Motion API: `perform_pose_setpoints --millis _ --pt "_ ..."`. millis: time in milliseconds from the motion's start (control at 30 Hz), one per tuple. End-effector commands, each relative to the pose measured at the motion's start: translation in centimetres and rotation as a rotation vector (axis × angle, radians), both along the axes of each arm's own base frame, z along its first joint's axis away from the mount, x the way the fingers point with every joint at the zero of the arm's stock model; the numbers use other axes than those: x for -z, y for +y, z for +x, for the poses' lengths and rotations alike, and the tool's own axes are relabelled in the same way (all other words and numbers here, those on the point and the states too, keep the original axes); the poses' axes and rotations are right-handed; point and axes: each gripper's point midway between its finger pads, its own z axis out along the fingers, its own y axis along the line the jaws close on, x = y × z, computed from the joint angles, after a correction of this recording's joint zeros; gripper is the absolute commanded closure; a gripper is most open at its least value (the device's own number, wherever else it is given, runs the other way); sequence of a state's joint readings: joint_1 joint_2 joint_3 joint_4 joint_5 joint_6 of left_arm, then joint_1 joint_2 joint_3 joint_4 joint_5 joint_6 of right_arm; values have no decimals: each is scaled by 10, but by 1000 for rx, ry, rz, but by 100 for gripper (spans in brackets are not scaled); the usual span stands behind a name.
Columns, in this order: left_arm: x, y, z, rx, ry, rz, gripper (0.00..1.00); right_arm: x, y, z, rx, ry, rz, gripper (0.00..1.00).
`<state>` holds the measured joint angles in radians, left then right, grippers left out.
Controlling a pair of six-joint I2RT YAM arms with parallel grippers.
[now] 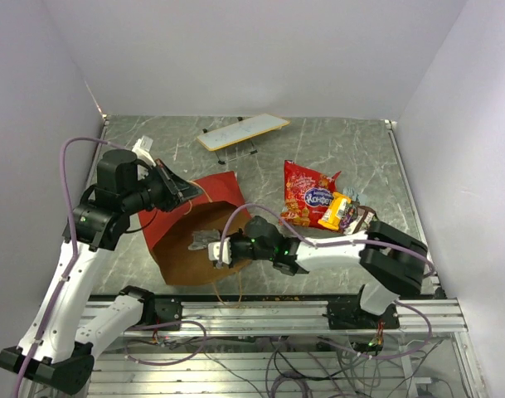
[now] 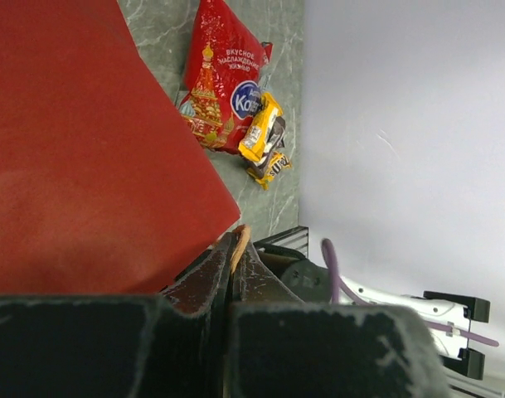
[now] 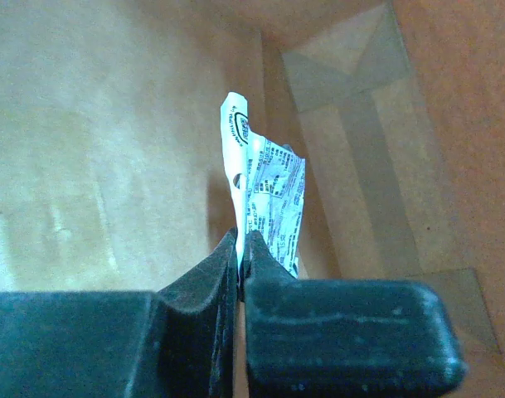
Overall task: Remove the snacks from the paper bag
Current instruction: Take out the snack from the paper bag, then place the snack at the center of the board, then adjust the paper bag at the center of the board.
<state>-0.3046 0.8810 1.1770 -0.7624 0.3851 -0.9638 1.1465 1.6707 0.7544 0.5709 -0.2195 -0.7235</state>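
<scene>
The paper bag [image 1: 211,195] lies on its side, red outside, its brown mouth facing the near edge. My left gripper [image 1: 179,189] is shut on the bag's tan cord handle; in the left wrist view a tan strip shows between its jaws [image 2: 234,242] beside the red bag wall [image 2: 78,149]. My right gripper [image 1: 216,249] reaches into the bag's mouth and is shut [image 3: 242,245] on a small silver candy packet [image 3: 269,195], which hangs upright against the kraft interior. The red chip bag [image 1: 306,195] and a yellow packet [image 1: 335,211] lie on the table to the right of the bag.
A flat white board on thin legs [image 1: 242,131] stands at the back. More small packets [image 1: 357,201] lie beside the yellow one, near the right arm's base. The left wrist view shows the chip bag [image 2: 223,79], the yellow packet [image 2: 260,128] and a brown one [image 2: 273,166] near the white wall.
</scene>
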Motion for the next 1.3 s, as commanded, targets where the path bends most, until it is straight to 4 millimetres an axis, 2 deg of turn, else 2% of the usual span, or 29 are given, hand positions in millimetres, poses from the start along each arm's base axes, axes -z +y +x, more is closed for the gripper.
perform_pose_setpoints --millis 0,100,200,267,333,500,600,667,767,833,933,1100,1267 --pt "-10 -3 10 -3 -43 -31 93 -35 -11 -29 -79 78 55 100" --pt "-11 -4 12 -3 -47 -33 93 -62 -25 -41 -108 97 64 100" --pt "-12 -6 14 0 -47 -42 93 -98 -40 -50 -101 128 75 100" --pt "-17 -10 15 11 -52 -70 93 -128 -53 -49 -55 137 104 100" --pt "-28 -17 16 34 -64 -122 93 -167 -65 -46 -6 108 174 100" --pt "-68 -28 25 52 -129 -254 93 -277 -106 -12 260 17 486 100" --pt "-85 -34 31 68 -149 -299 93 -333 -127 12 427 -14 632 100" --pt "-88 -36 37 77 -157 -301 93 -352 -131 23 497 -18 679 100" --pt "-74 -36 43 67 -123 -264 93 -369 -132 37 580 -3 728 100" --pt "-66 -33 45 53 -116 -240 93 -371 -137 52 668 13 756 100" --pt "-52 -18 46 10 -119 -119 93 -362 -141 75 793 80 753 100" --pt "-9 12 36 -36 -52 100 93 -342 -157 116 904 234 733 100" --pt "32 40 23 -84 28 282 93 -313 -194 153 1041 240 655 100"
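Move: The small silvery snack packet is already pinched in the right hand, inside the tilted paper bag, whose middle lies about 5 cm left and 2 cm ahead of that hand. The yellow packets it will join lie roughly 36 cm right, 12 cm ahead and 8 cm lower; the red snack bag is 29 cm right, 15 cm ahead, and the white panel 36 cm ahead, 8 cm right. For the left hand, gripping the bag's handle, the bag's middle is some 22 cm below, 2 cm back and 3 cm left. The silvery packet, still pinched in the right fingers, is pulled up out of the paper bag by about 35 cm, slightly back and right at first, then carried forward and right while sinking a little; the wrist swings clockwise until the fingers point away from the bases. The left hand keeps the handle, rises about 5 cm while going forward, then comes back down. ##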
